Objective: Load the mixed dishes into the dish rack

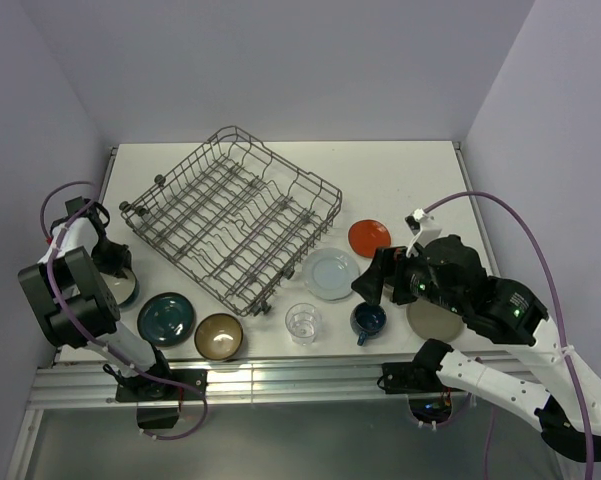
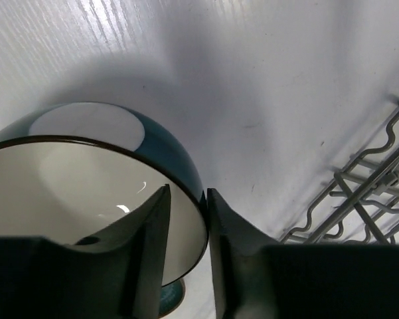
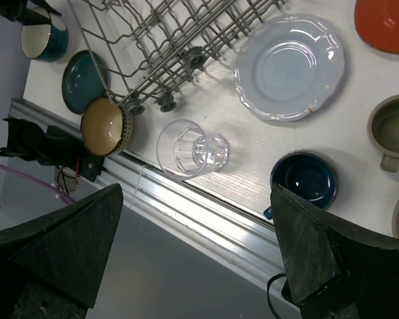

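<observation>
A teal bowl [image 2: 166,149] with a cream inside sits at the table's left edge [image 1: 123,289]. My left gripper [image 2: 188,196] straddles its rim, one finger inside, the other against the outer wall; a sliver of gap remains. The grey wire dish rack [image 1: 230,215] lies empty just right of it. Along the front stand a teal plate [image 1: 166,317], a gold-brown bowl [image 1: 219,336], a clear glass [image 3: 191,149] and a blue cup [image 3: 304,181]. My right gripper [image 3: 196,193] hangs wide open above the front edge, holding nothing.
A pale blue plate [image 1: 330,273] and a red-orange plate [image 1: 369,237] lie right of the rack. A grey-beige cup [image 3: 393,129] and a beige plate [image 1: 432,320] sit under my right arm. A metal rail [image 1: 280,380] runs along the table's front edge.
</observation>
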You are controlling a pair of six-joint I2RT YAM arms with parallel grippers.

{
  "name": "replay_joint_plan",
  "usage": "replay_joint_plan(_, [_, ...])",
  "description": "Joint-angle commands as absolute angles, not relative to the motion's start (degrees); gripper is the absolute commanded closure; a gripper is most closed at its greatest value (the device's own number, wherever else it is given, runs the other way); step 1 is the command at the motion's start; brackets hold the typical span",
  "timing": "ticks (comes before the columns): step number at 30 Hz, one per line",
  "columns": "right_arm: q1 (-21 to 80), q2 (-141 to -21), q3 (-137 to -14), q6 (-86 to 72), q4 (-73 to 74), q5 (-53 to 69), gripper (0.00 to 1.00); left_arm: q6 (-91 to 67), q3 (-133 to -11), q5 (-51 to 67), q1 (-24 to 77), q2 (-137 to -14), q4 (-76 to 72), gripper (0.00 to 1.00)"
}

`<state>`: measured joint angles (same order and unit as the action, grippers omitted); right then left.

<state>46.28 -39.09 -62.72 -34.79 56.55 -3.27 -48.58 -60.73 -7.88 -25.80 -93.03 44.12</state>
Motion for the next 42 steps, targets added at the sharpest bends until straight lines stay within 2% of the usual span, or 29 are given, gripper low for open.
replay_joint_plan(1, [45.7, -38.5, -64.77, -33.4, 57.83, -3.69, 0.0, -47.29, -61.26, -8.7, -26.1, -92.81, 43.42, 0.7])
replay_joint_plan(2, [45.62, -38.41, -65.04, -33.49, 57.92, -3.69, 0.0, -47.2, -61.35, -8.79, -26.28, -92.9, 43.5, 0.8])
replay_joint_plan(5, [45.62, -38.41, -65.13, -33.66, 58.01, -3.34, 0.0, -47.02, -61.52, -8.79, -26.63, -92.11, 44.47, 1.0])
replay_joint_plan(17, [45.62, -42.36, -67.23, -32.52, 57.04, 1.13, 0.0, -53.25, -64.33, -9.67, -26.89, -74.45, 56.68, 1.0])
replay_joint_plan(21, [45.62, -45.78, -68.81, -31.55, 56.51, 3.95, 0.0, -56.51, -70.29, -10.1, -25.58, -69.8, 64.49, 1.0])
replay_joint_plan(27, [45.53, -51.5, -72.5, -30.94, 57.04, 7.64, 0.0, -59.24, -82.49, -2.57, -23.82, -66.45, 67.24, 1.0])
replay_joint_plan(31, [44.13, -54.49, -74.26, -32.08, 53.89, 12.64, 0.0, -59.68, -86.05, 12.7, -23.82, -64.08, 60.67, 1.0])
replay_joint_plan(32, [43.6, -55.97, -74.62, -32.95, 53.01, 14.22, 0.0, -61.24, -83.96, 21.18, -23.82, -62.59, 55.69, 1.0])
replay_joint_plan(34, [41.67, -57.74, -76.28, -34.27, 50.73, 19.23, 0.0, -66.14, -80.09, 29.41, -23.21, -59.96, 47.24, 1.0])
replay_joint_plan(36, [40.0, -60.63, -77.78, -36.99, 48.79, 23.71, 0.0, -70.73, -73.06, 38.29, -22.51, -55.3, 31.7, 1.0])
replay_joint_plan(39, [36.83, -62.66, -76.3, -44.71, 41.16, 33.64, 0.0, -79.87, -64.62, 43.83, -21.45, -49.32, 9.21, 1.0])
replay_joint_plan(42, [34.98, -63.1, -70.51, -59.63, 20.83, 42.78, 0.0, -88.75, -57.23, 45.44, -20.05, -44.75, -10.59, 1.0])
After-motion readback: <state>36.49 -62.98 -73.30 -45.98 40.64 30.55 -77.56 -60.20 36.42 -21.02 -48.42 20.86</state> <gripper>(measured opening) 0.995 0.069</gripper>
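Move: The teal-and-white bowl has its right-front rim between the left hand's open fingertips; its middle lies about 5 cm back, 3 cm left and 2 cm below that hand. The teal plate is some 15 cm back and 11 cm right of the hand. The rack's middle is about 16 cm ahead, 30 cm right and roughly level. From the right hand, the bowl is some 70 cm left, 10 cm ahead and 24 cm below. The bowl's rim is pinched as the left fingers close on it, then lifted over 30 cm. Once well up, the left hand swings about 15 cm right towards the rack side, its wrist tipping some 70 degrees from pointing down to nearly level ahead. The empty right hand, kept open, shifts about 10 cm left and later rises, also turning. ##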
